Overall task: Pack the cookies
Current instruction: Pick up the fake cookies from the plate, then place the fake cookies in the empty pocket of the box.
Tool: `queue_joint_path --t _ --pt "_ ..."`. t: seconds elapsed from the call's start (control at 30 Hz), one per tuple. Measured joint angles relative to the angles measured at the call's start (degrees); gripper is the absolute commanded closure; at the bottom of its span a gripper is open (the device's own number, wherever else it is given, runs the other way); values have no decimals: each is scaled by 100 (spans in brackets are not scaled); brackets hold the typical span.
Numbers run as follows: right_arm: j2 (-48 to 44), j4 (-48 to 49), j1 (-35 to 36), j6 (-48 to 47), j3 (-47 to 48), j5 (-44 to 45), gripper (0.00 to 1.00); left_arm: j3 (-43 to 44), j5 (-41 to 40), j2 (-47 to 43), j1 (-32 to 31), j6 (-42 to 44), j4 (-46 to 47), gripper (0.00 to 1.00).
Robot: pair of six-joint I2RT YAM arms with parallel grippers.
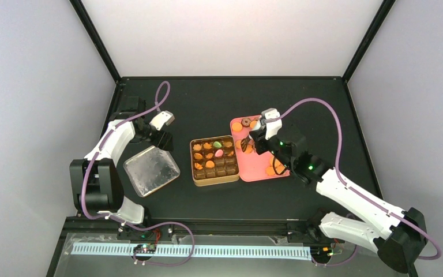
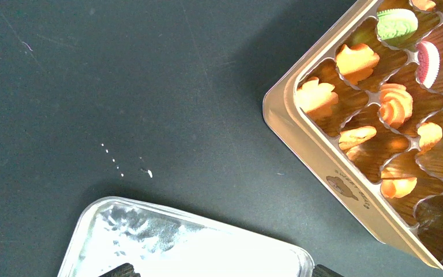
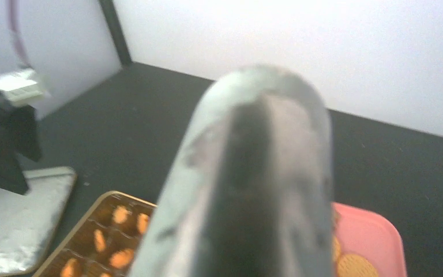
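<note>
Several orange cookies [image 1: 206,154], one green [image 1: 217,144] and one pink [image 1: 219,153], lie in the compartments of the brown tin [image 1: 195,173]. More cookies [image 1: 237,126] lie on the pink tray [image 1: 256,167]. In the left wrist view the tin [image 2: 317,150] holds orange cookies [image 2: 393,104], the green one [image 2: 397,23] and the pink one [image 2: 428,56]. My right gripper [image 1: 258,140] hovers over the tray, shut on the metal tongs [image 3: 254,190], which fill the right wrist view. My left gripper [image 1: 162,140] is open above the far corner of the silver lid [image 1: 151,170].
The silver lid [image 2: 196,248] lies flat on the black table, left of the tin. White crumbs [image 2: 145,172] dot the table beside it. Black frame posts stand at the back corners. The left arm shows at the left edge of the right wrist view [image 3: 3,138].
</note>
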Motion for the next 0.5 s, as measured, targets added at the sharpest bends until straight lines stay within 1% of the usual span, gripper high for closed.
queue_joint_path --t 0.2,0.33,0.5 --pt "173 -9 570 24 448 -109 74 0 0 0 0 0 4 20" --pt "675 35 988 31 702 -197 74 0 2 0 0 0 4 20" --pt "1390 81 1294 15 922 -291 73 0 4 0 0 -2 4 20"
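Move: The free compartment the held cookie is carried towards, third along in the box's third row, lies about 13 cm left of the right hand, only 1 cm ahead and some 24 cm below. The pink cookie sits 3 cm farther out than that compartment, the orange cookie 4 cm to its left. The pink plate's middle is about 7 cm ahead of the right hand, 25 cm down. From the left hand the compartment is 21 cm right, 2 cm back, 10 cm lower. The orange cookie, already clear of the plate in the tongs, is carried over to the packing box by the right hand: about 11 cm left and 3 cm back, in a low arc that first climbs some 3 cm and then sinks slightly more. The hand turns roughly 15 degrees counter-clockwise on the way, its fingers keeping the tongs squeezed. ##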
